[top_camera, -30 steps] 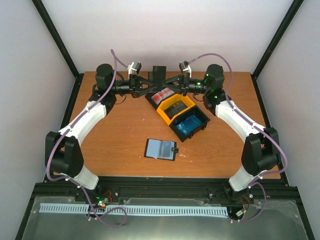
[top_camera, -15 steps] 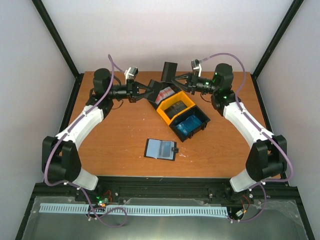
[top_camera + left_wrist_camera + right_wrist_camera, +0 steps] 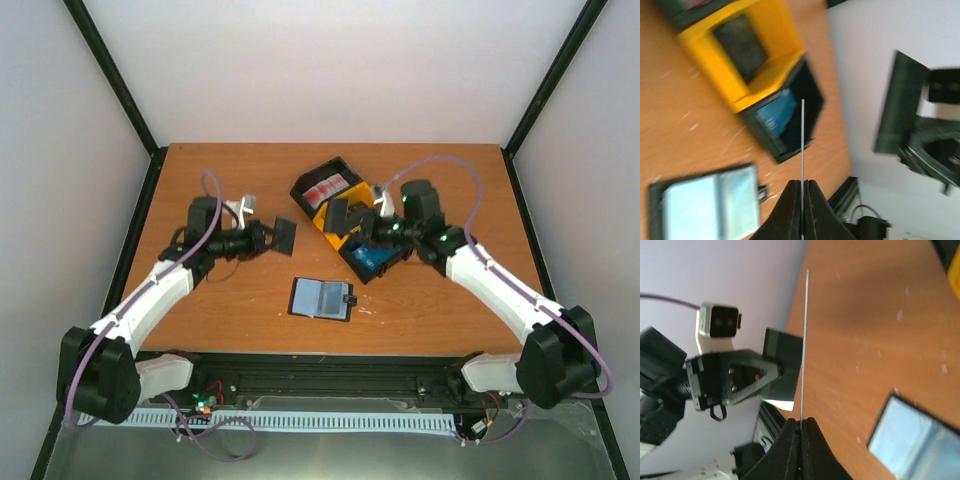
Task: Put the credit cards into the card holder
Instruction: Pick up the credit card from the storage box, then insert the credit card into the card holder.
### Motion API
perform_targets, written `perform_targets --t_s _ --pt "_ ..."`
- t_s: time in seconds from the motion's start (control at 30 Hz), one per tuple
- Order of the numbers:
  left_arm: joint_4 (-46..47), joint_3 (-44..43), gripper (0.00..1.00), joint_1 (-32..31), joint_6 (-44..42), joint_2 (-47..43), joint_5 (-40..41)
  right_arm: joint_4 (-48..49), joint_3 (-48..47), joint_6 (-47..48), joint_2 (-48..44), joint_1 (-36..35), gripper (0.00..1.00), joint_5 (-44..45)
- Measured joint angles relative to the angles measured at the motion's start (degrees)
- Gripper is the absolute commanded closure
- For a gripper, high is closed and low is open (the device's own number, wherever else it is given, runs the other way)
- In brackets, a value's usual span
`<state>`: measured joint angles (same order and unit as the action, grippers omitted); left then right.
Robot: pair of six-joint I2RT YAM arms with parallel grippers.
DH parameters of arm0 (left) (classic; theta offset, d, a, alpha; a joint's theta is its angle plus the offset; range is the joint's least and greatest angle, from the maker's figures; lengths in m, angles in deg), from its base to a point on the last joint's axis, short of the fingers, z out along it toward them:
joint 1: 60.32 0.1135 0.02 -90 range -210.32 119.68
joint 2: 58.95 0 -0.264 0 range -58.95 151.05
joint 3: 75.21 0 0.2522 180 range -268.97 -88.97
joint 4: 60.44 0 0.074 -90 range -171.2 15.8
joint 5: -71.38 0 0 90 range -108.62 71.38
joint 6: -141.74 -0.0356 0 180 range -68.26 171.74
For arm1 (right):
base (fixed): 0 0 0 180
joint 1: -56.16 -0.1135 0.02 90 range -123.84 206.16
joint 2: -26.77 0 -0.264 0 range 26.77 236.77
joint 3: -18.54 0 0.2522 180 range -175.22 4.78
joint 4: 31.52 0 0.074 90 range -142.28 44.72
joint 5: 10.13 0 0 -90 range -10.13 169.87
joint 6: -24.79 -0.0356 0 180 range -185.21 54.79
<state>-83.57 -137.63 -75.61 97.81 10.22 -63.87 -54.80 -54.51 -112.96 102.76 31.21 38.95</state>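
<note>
The card holder (image 3: 322,298) lies open on the table's near middle, its grey-blue pockets up; it also shows in the wrist views (image 3: 710,200) (image 3: 915,435). My left gripper (image 3: 268,238) hovers left of it, shut on a dark credit card (image 3: 285,236), which the left wrist view shows edge-on as a thin line (image 3: 803,140). My right gripper (image 3: 360,221) is shut on another dark credit card (image 3: 340,215) over the bins, edge-on (image 3: 804,340) in its own view. A blue card (image 3: 373,258) lies in the nearest black bin. A red-and-white card (image 3: 325,187) lies in the far one.
Three joined bins run diagonally at centre back: black (image 3: 318,172), yellow (image 3: 320,222), black (image 3: 392,262). Black frame posts and white walls close in the table's sides and back. Bare wood surrounds the card holder.
Both arms have come down and back from the far edge, where they met at two dark cards. Each now carries its own dark card nearer the card holder.
</note>
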Motion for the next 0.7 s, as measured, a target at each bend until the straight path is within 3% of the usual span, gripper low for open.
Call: perform_targets --t_s 0.27,0.53,0.7 --pt "1.40 20.59 0.99 -4.02 1.75 -7.63 9.51 0.83 17.27 -3.52 -5.01 -13.00 0.97 11.28" --pt "10.43 30.05 0.99 -6.71 4.42 -8.41 12.81 12.83 29.68 -10.56 -3.89 -18.84 0.97 17.97" --pt "13.86 30.73 0.99 -6.86 4.35 -4.39 13.40 21.16 34.07 -14.56 0.92 -19.89 0.97 19.37"
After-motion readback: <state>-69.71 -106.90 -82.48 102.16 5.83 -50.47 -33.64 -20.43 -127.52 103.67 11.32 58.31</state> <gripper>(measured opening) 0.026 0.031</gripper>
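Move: The open card holder lies about 11 cm back, 10 cm to the right and 24 cm below the left hand. From the right hand it is roughly 13 cm back, 7 cm left and 27 cm below. Of the storage box beyond the holder, the yellow compartment is some 20 cm farther out than the holder and 7 cm to the holder's right; the blue-card compartment is 13 cm farther out and 13 cm right of the holder. Down and back, quick at first and then easing, both arms bring their already-held black cards towards the open card holder: the right hand sinks some 20 cm and draws back about 11, the left about 17 down and 8 back. The wrists tilt so the fingers point more steeply down, and both grippers stay shut on their cards. ##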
